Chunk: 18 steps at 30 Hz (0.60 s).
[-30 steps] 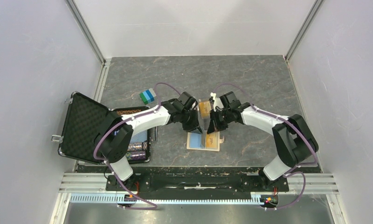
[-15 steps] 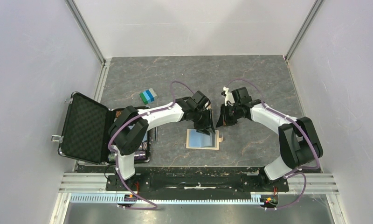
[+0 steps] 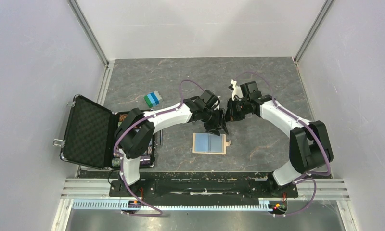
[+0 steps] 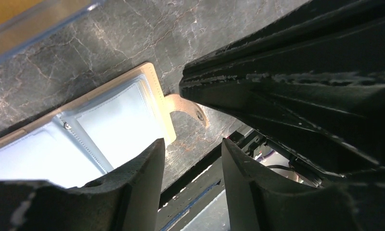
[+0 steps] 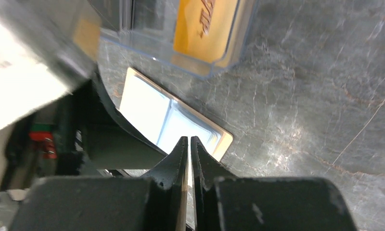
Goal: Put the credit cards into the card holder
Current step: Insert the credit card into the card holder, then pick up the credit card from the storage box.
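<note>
The card holder (image 3: 202,143) lies open and flat on the table, light-blue inside with a tan rim; it also shows in the left wrist view (image 4: 118,110) and the right wrist view (image 5: 147,108). Its snap tab (image 4: 190,107) points right. My left gripper (image 3: 219,127) hovers just beyond the holder's far right corner, open (image 4: 192,142) with nothing between the fingers. My right gripper (image 3: 230,115) is close beside it, further back, shut (image 5: 188,138) to a thin slit with nothing seen in it. An orange-yellow credit card (image 5: 207,26) sits inside a clear box behind the holder.
A big black foam-lined case (image 3: 87,130) stands open at the left, with chips in its tray (image 3: 142,155). A small blue-green block (image 3: 152,98) lies at the back left. White walls close in both sides, and a black rail (image 3: 205,185) runs along the near edge.
Both grippers have pulled back from over the card holder toward the far side. The left gripper has opened. The orange patch seen on the holder's right half no longer shows.
</note>
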Available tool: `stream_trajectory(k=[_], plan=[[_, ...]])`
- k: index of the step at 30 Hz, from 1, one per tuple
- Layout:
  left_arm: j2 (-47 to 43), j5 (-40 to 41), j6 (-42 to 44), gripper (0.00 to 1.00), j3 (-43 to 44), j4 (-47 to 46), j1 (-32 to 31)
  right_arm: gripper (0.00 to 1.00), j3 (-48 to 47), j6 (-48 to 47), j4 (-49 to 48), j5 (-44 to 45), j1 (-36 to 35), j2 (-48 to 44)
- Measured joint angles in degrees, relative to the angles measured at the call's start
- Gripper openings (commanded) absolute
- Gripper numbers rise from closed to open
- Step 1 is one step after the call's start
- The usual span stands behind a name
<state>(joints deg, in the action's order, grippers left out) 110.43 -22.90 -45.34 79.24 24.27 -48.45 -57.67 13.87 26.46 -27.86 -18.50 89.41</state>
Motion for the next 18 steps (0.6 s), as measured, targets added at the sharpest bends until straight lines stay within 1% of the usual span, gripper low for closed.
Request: stream_trajectory(k=[6,8,14,18], plan=[[-1.16,-0.20,1.20,0.57,0.02,-1.36,1.99,0.17,-5.64,-0.09,0.44,-0.31,0.00,2.54],[-2.51,-0.90,1.18,0.57,-1.11,-3.78,3.87,0.21,-7.28,0.00,0.37,-0.70,0.00,4.02],[-7.87,-3.87,-0.37,0.58,-9.46,-12.09,13.18,0.33,-13.51,0.74,0.50,-2.97,-0.37,10.47],[-10.36,-5.03,-2.12,0.58,-15.52,-15.98,20.02,0.42,-20.15,1.51,0.74,-4.63,-1.55,16.26]])
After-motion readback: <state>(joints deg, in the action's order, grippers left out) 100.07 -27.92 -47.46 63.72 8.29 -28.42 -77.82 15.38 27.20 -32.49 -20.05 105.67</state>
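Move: The black card box is about 16 cm to the left hand's left, 7 cm ahead and some 3 cm below. From that hand, the orange card box is 10 cm ahead and 4 cm left; the card holder is 5 cm back and 5 cm left. From the right hand, the orange card box is about 4 cm ahead, 8 cm left and 3 cm lower, with the card holder 10 cm back and 9 cm left. Left hand, still open, sweeps 14 cm forward-left towards black box; right opens, going 9 cm forward-left towards orange. ##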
